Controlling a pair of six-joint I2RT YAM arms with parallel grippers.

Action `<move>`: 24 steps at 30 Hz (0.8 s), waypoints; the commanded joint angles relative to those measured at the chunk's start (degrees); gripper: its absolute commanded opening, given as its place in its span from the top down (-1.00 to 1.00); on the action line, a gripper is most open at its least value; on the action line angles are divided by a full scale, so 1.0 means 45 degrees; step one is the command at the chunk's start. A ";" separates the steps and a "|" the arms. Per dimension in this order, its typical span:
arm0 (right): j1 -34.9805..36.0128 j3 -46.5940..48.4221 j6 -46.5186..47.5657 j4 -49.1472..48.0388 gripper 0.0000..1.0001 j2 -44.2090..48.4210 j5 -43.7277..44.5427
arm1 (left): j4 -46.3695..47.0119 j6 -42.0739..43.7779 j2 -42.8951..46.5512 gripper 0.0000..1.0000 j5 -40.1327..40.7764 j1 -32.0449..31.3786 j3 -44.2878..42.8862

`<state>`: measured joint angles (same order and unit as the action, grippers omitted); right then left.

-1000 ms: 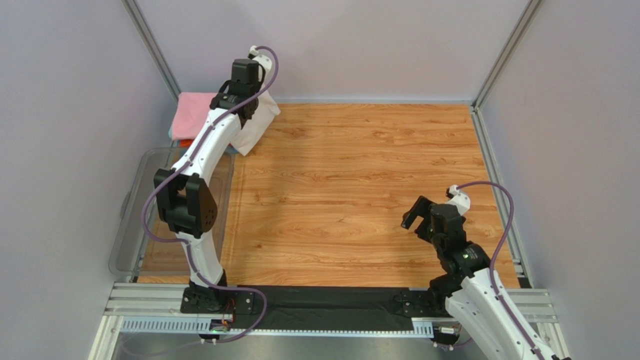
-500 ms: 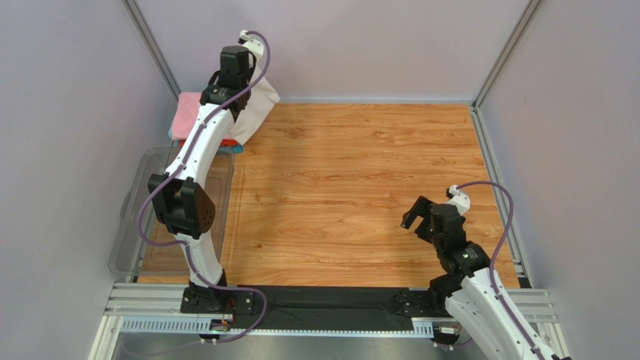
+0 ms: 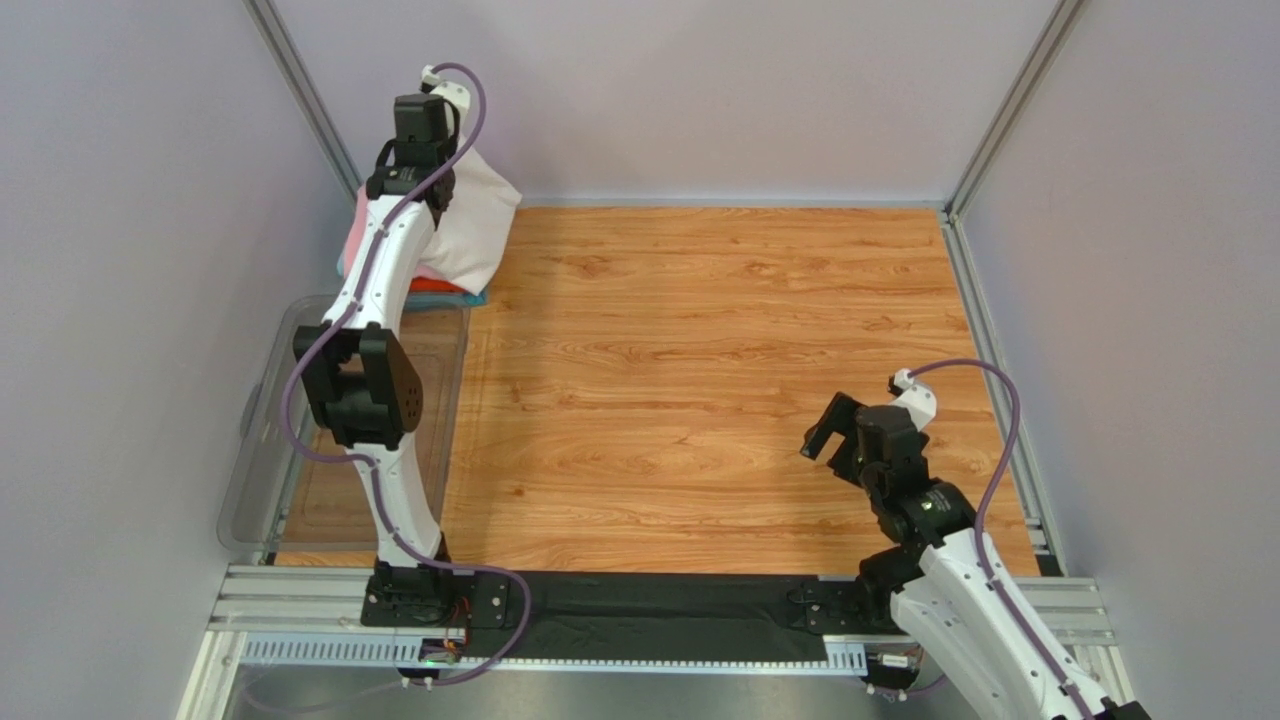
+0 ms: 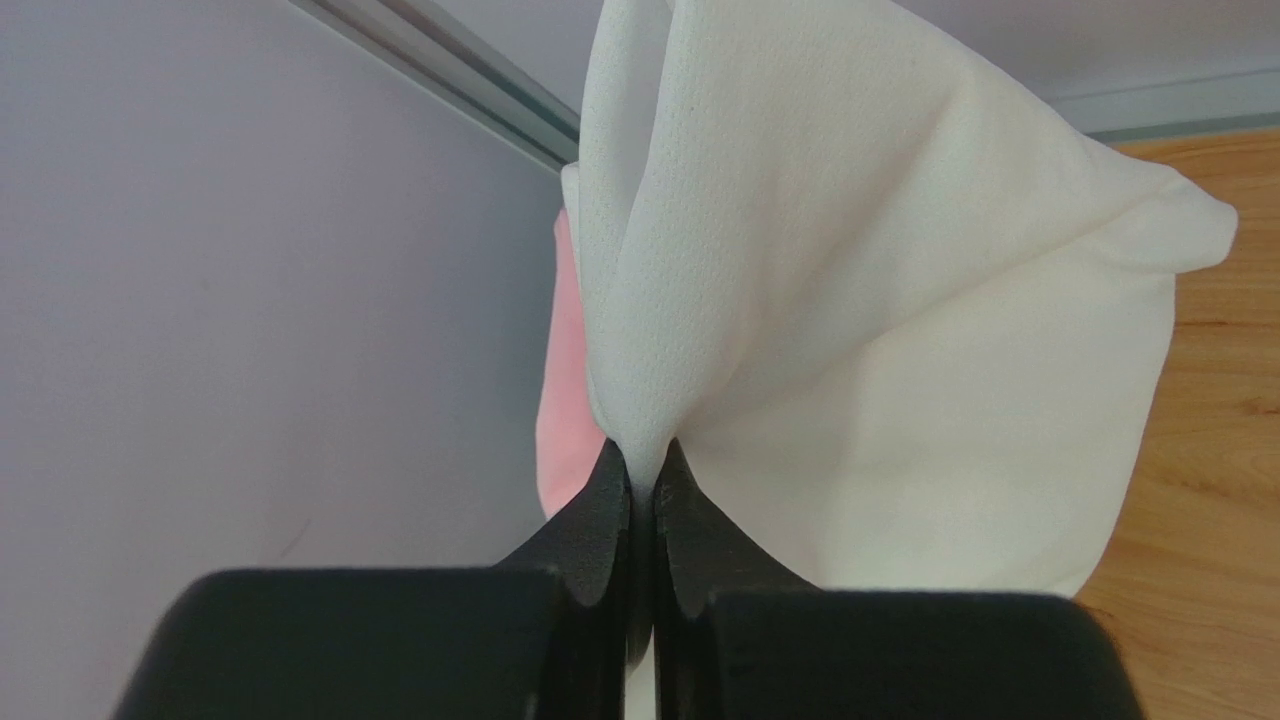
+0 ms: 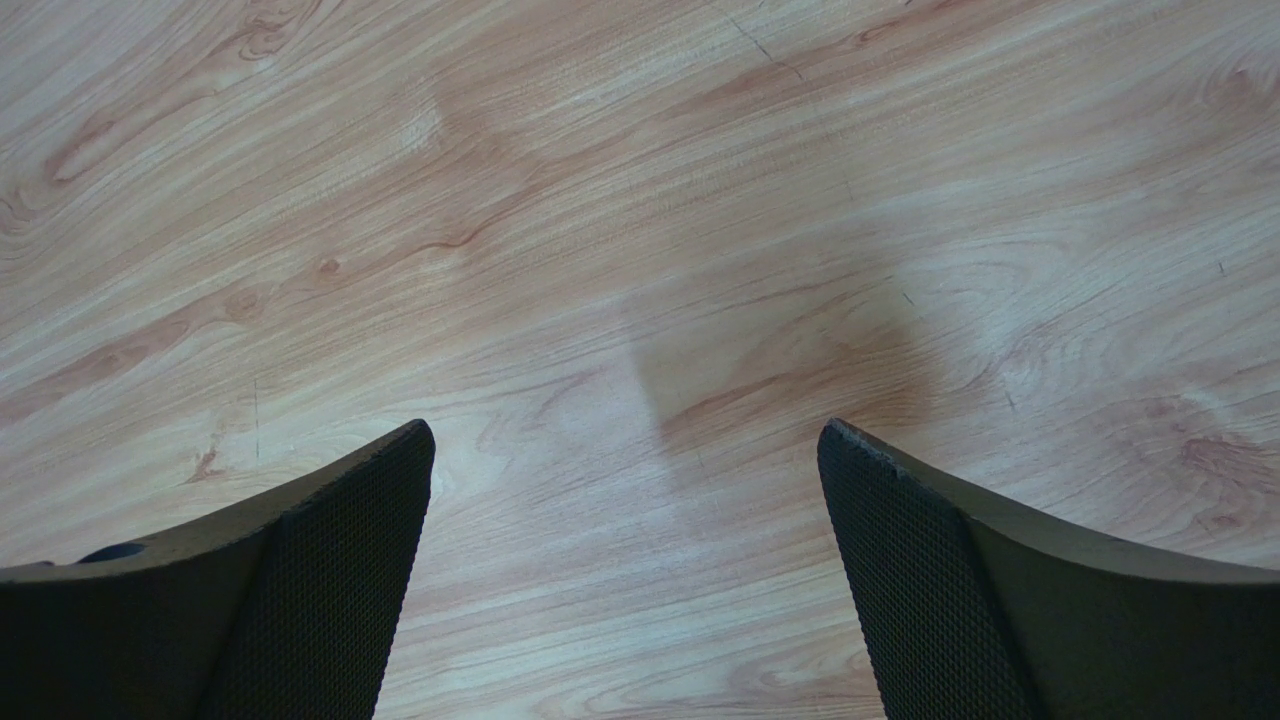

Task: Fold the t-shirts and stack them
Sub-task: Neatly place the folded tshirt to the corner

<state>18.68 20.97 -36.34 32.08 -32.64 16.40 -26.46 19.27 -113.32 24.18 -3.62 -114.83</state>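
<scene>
My left gripper (image 3: 422,177) is at the far left corner, shut on the folded white t-shirt (image 3: 472,225), which hangs from it over the stack. In the left wrist view the jaws (image 4: 637,465) pinch a fold of the white t-shirt (image 4: 887,345). Under it lies the stack: the pink t-shirt (image 3: 355,237) on top, also in the left wrist view (image 4: 565,405), with the orange-red edge (image 3: 437,285) and the teal edge (image 3: 451,300) below. My right gripper (image 3: 836,428) is open and empty over bare wood at the near right, its fingers (image 5: 331,555) wide apart.
A clear plastic bin (image 3: 268,435) stands along the left edge of the wooden table (image 3: 721,360). Grey walls and metal frame posts (image 3: 308,98) enclose the table. A black strip (image 3: 661,608) runs along the near edge between the arm bases.
My left gripper has carried the white t-shirt leftward and farther back, from beside the stack to over it. The right arm has barely moved.
</scene>
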 commanded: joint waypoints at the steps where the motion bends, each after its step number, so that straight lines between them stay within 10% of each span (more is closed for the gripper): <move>1: -0.0010 0.0125 0.0067 -0.0546 -1.00 -0.0167 0.0242 | 0.0099 -0.0881 -0.0480 1.00 -0.0666 0.0665 -0.0849; 24: -0.0010 0.0652 0.0126 -0.0643 -1.00 -0.1125 0.0554 | 0.0743 -0.2035 -0.2864 1.00 -0.0648 0.3185 -0.1456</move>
<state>18.68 21.56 -36.14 31.83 -37.34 16.99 -26.83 10.41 -126.26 18.59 9.89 -119.11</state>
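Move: The stack of folded shirts, pink on top, is the place for the held white t-shirt: its middle lies some 24 cm below the left hand, about 2 cm nearer the base and 1 cm to the left. The t-shirt hangs off to the hand's right, its middle about 9 cm right, 3 cm back and 10 cm down. The clear bin is roughly 32 cm back and 8 cm left, 26 cm lower. From the right hand the stack lies about 60 cm left, 34 cm ahead and 3 cm lower. The white t-shirt, still pinched by its left edge in the shut fingers, is drawn across the stack towards the corner and lowered: the left hand sweeps about 12 cm left and sinks some 10 cm, to above the stack's left edge. On the way it turns roughly 15 degrees counter-clockwise and its left side dips about 10. ##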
